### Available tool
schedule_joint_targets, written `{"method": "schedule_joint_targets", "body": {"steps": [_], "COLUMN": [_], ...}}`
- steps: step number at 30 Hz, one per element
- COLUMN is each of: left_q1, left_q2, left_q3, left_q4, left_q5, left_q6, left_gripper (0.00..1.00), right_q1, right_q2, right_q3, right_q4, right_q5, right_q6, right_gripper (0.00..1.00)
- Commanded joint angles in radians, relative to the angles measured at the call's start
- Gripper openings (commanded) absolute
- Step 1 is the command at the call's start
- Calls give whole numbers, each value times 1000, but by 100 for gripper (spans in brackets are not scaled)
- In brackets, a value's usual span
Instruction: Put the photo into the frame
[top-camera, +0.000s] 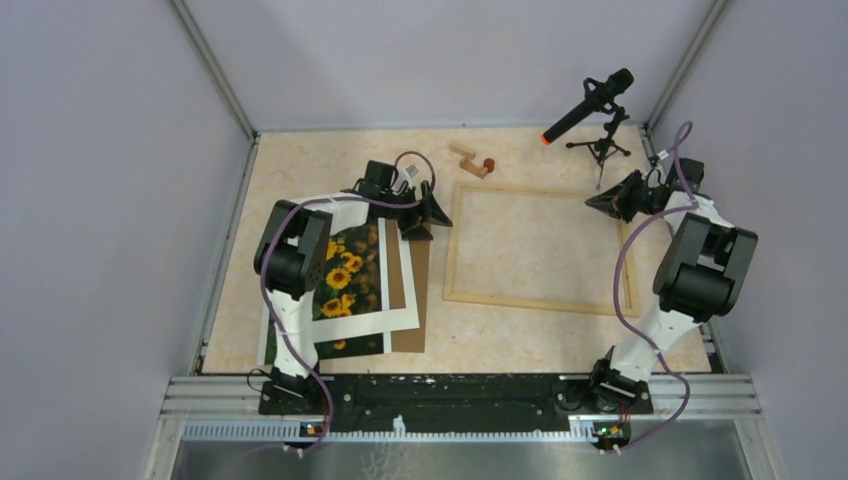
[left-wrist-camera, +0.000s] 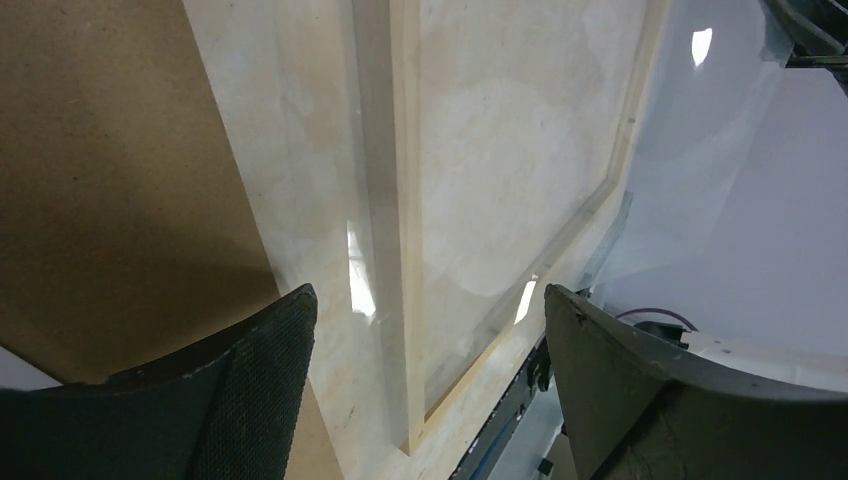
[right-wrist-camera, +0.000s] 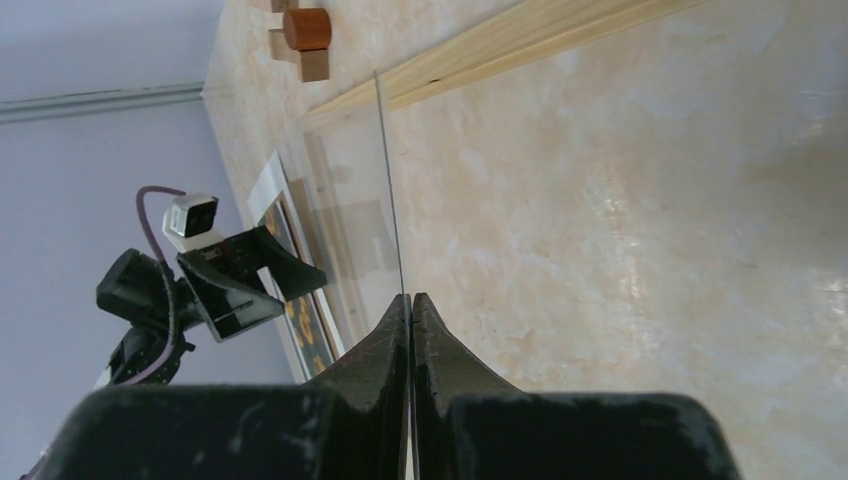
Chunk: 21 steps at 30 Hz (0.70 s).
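The sunflower photo (top-camera: 345, 275) lies at the left under a white mat (top-camera: 400, 320), mostly behind the left arm, and shows in the right wrist view as a strip (right-wrist-camera: 305, 320). The light-wood frame (top-camera: 530, 303) lies flat right of centre. My left gripper (top-camera: 428, 215) hovers open by the frame's left rail (left-wrist-camera: 405, 200), with nothing between its fingers (left-wrist-camera: 430, 300). At the frame's upper right corner, my right gripper (top-camera: 600, 203) is shut (right-wrist-camera: 410, 297) on the thin edge of a clear pane (right-wrist-camera: 385, 170). That pane spans the frame (left-wrist-camera: 500, 150).
A brown backing board (top-camera: 415, 290) lies between mat and frame, also under the left fingers (left-wrist-camera: 110, 180). Small wooden blocks (top-camera: 472, 162) sit behind the frame (right-wrist-camera: 305, 35). A microphone on a tripod (top-camera: 590, 105) stands at the back right. Grey walls enclose the table.
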<state>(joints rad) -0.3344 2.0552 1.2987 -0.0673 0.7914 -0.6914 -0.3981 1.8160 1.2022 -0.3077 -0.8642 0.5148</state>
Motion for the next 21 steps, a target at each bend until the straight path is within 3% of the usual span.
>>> {"method": "schedule_joint_targets", "body": {"steps": [1, 7, 17, 21], "left_q1": [-1, -3, -21, -26], "left_q2": [17, 75, 84, 75], "left_q3": [55, 67, 20, 5], "left_q4": [-21, 17, 98, 78], "left_q5": [-44, 15, 78, 78], "left_q6": [37, -22, -79, -69], "left_gripper": [88, 82, 48, 42], "right_q1": [-35, -47, -48, -48], "right_q2": [21, 39, 37, 30], "right_q3": [16, 13, 8, 7], "right_q4": [-7, 8, 33, 35], "right_q5": [-5, -16, -20, -21], "right_q6": [-78, -80, -64, -61], "right_gripper": [0, 0, 0, 0]}}
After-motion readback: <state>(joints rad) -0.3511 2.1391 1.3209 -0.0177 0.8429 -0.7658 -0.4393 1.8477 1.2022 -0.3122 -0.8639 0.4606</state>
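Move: The left hand, empty and open, has the clear pane's left edge about 2 cm to its right, level with it fore and aft, and 2 cm lower. From it the frame's middle is about 22 cm right, 3 cm back and 6 cm down, and the photo stack's middle some 20 cm left, 10 cm back and 6 cm down. From the right hand, already gripping the pane, the frame's middle lies roughly 11 cm left, 7 cm back and 11 cm down. The left fingertips come around the clear pane's left edge and close to about half their opening, the hand sinking nearly 2 cm, then easing some 1.5 cm right towards the frame; a firm pinch can't be seen yet. The right hand keeps its shut grip on the pane, lowers it left and down over the frame by about 2 cm, then holds still. ##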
